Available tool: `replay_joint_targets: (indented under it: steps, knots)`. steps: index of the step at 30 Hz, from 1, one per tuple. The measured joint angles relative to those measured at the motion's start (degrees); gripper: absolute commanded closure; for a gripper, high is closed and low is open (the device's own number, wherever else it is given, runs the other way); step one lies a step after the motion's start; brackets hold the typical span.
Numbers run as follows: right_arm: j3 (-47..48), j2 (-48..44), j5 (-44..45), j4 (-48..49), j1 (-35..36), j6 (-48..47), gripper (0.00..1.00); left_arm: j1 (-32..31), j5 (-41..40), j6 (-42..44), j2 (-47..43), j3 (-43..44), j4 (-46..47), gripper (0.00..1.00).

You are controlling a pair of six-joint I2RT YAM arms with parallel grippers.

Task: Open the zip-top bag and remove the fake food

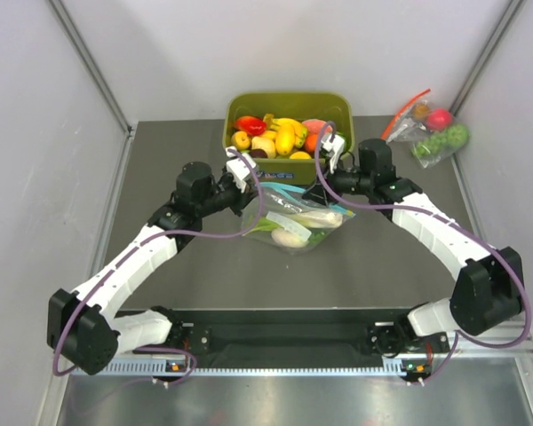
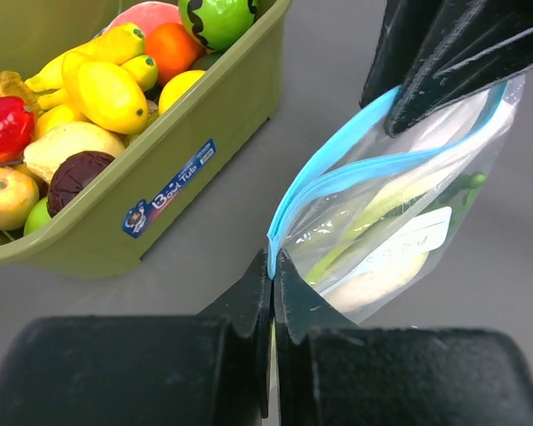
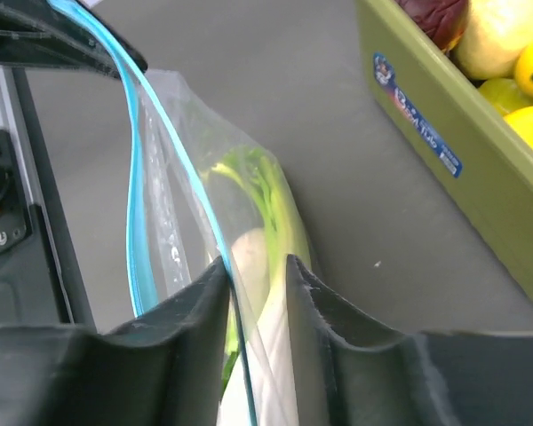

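The zip-top bag hangs between my two grippers in front of the bin, its blue-green strip parted into two lines. Inside are the leek and the white radish. My left gripper is shut on the strip's end. The bag and its white label show beyond it. My right gripper is at the other end; its jaws stand a narrow gap apart. One bag wall passes between them, and the leek shows through it.
An olive bin of red, yellow and orange toy fruits stands just behind the bag; it also shows in the left wrist view and the right wrist view. A second clear bag with a red zip lies at the back right.
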Motion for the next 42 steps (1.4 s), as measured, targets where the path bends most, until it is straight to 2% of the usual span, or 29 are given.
replay_joint_targets:
  steps: [1, 2, 3, 4, 9, 10, 12, 18, 22, 26, 32, 42]
  knots:
    - [0.0, 0.2, -0.3, -0.2, 0.0, 0.0, 0.89, -0.1, 0.0, 0.1, 0.0, 0.0, 0.0, 0.93]
    - [0.0, 0.3, -0.7, -0.2, 0.0, -0.2, 0.94, -0.2, 0.0, 0.2, 0.0, 0.0, 0.0, 0.87]
    - [0.0, 0.3, -0.9, -0.2, 0.0, 0.0, 0.98, -0.2, -0.1, 0.3, 0.0, 0.0, 0.0, 0.75]
    - [0.0, 0.3, -1.0, -0.2, 0.0, 0.2, 1.0, -0.2, -0.3, 0.4, 0.0, 0.0, 0.0, 0.67]
    - [0.0, 0.0, 1.7, -0.2, 0.2, 1.8, 1.0, -0.3, -3.0, -0.2, 0.0, 0.1, -0.6, 0.5]
    - [0.0, -0.2, 2.4, -0.4, 0.2, 2.0, 1.0, -0.3, -3.9, -0.4, -0.2, 0.2, -0.6, 0.43]
    - [0.8, -0.7, 4.1, -1.4, 0.3, 2.6, 1.0, -0.3, -6.1, -1.7, -0.8, 0.4, -0.7, 0.39]
    - [2.7, -3.8, 8.5, -2.5, 0.3, 4.1, 1.0, -2.0, -9.6, -11.2, -4.5, 4.4, -0.3, 0.37]
    - [2.8, -5.9, 10.7, -2.5, 0.5, 5.8, 1.0, -9.0, -11.8, -18.6, -3.6, 8.1, 2.2, 0.37]
    - [2.7, -7.8, 11.9, -2.4, 1.2, 7.2, 1.0, -14.3, -14.3, -24.4, 1.7, 9.3, 3.9, 0.37]
    - [1.2, -10.2, 12.7, -2.1, 1.5, 8.2, 1.0, -14.8, -20.2, -30.5, 9.7, 9.1, 1.2, 0.38]
    - [-0.9, -10.6, 13.0, -2.4, 1.9, 8.8, 1.0, -16.6, -25.7, -34.0, 10.9, 7.7, 0.2, 0.37]
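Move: The far lip of the zip-top bag's zip already lies between the right hand's half-open fingers. The green tub's middle is about 16 cm ahead of this hand and 4 cm left, 7 cm lower. The left hand pinches the zip's left corner. From it, the open mouth's middle lies some 8 cm right, 1 cm back and 3 cm lower; the white radish is around 7 cm right, 7 cm back and 10 cm below, the tub about 16 cm ahead, 7 cm right and 8 cm lower. The bag's far zip lip is pinched as the right fingers shut on it, then drawn up about 5 cm and slightly right. Meanwhile the left fingers open, let go of the zip corner, arc up nearly 10 cm with a short swing back, then come down about 8 cm right of their start. They stay open over the mouth, now tipped downward and turned counter-clockwise. ##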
